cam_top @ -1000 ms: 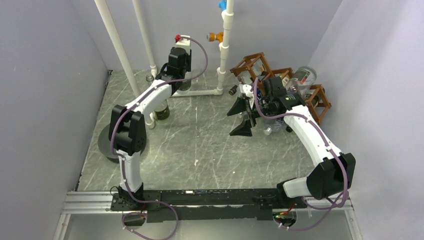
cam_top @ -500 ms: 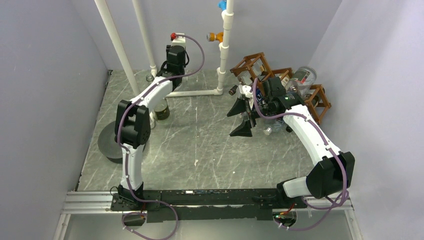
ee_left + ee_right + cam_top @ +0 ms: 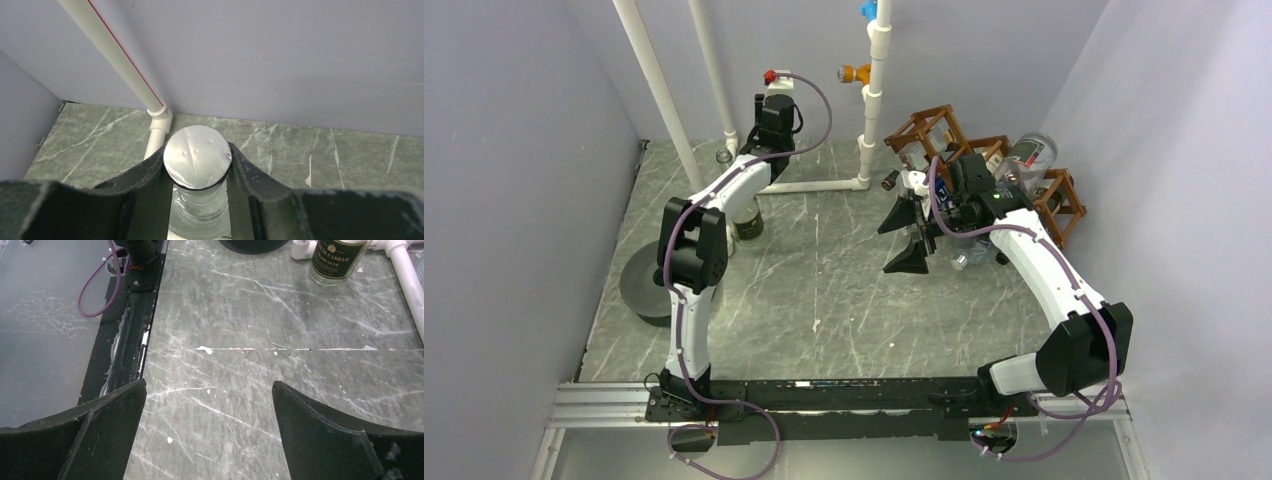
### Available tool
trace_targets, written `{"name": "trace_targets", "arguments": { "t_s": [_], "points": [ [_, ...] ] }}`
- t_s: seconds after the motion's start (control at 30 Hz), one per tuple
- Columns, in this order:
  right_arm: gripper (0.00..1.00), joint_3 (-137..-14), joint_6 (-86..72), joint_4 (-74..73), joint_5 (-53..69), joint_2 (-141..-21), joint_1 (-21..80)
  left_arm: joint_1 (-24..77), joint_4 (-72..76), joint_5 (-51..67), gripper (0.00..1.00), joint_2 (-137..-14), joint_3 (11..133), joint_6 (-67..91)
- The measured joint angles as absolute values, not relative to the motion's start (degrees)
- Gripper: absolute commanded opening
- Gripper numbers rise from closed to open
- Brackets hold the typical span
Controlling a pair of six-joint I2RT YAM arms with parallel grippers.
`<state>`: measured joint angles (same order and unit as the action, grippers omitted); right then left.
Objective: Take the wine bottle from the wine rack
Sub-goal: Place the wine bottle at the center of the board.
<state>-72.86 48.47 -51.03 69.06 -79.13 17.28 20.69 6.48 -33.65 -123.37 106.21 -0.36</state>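
My left gripper is shut on the neck of a clear wine bottle, just under its round silver cap. In the top view that gripper reaches to the back wall beside the white pipes, and the bottle is hidden beneath the wrist. Whether the bottle's base touches the table I cannot tell. The brown wooden wine rack lies at the back right, with a dark-capped bottle neck poking out toward the left. My right gripper hangs wide open in front of it, holding nothing.
A labelled champagne bottle stands near the left arm's elbow. White pipes rise along the back wall, one running along the table. A black disc lies at the left edge. A clear jar rests on the rack.
The left wrist has shifted a little left and toward the back wall, still shut on the bottle. The right arm has not moved.
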Motion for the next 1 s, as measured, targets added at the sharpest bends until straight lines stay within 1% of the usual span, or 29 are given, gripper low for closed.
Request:
{"name": "trace_targets", "arguments": {
  "t_s": [0.1, 0.2, 0.37, 0.6, 0.7, 1.0],
  "points": [
    [1.00, -72.86, 48.47, -51.03, 69.06, -79.13, 17.28, 20.51, 6.52, -34.15, 0.21, -123.39, 106.15, -0.23],
    [1.00, -72.86, 48.49, -51.03, 69.06, -79.13, 17.28, 20.34, 6.63, -34.39, 0.35, -123.39, 106.06, 0.01],
    [1.00, -72.86, 48.47, -51.05, 69.08, -79.13, 17.28, 20.16, 7.35, -34.50, 0.45, -123.39, 105.21, 0.40],
    [1.00, -72.86, 48.49, -51.05, 69.08, -79.13, 17.28, 19.77, 10.79, -36.34, 0.64, -121.97, 105.06, -0.10],
    [1.00, -72.86, 48.47, -51.05, 69.08, -79.13, 17.28, 19.64, 12.03, -36.86, 0.69, -119.74, 105.06, 0.19],
    [1.00, -72.86, 48.49, -51.07, 69.08, -79.13, 17.28, 19.70, 12.58, -35.99, 0.77, -113.10, 103.79, 3.99]
  ]
}}
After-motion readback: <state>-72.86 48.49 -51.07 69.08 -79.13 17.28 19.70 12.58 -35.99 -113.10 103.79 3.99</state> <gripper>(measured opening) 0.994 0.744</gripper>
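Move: The clear wine bottle is already between the left fingers, gripped below its cap. Its spot on the board lies straight below that hand, about 24 cm down. The champagne bottle stands some 18 cm nearer and 3 cm to the left, its middle 9 cm lower; on the board, the cross pipe's middle is 5 cm nearer and 8 cm right. From the right hand the spot is roughly 39 cm ahead, 27 cm left and 25 cm down. Ease the left gripper about 1 cm left and barely down with the clear bottle upright, then spread the fingers to let go of its neck. As they part, lift quickly straight up off the cap, some 11 cm, drawing back slightly near the end and tipping the fingertips up about 15 degrees. ##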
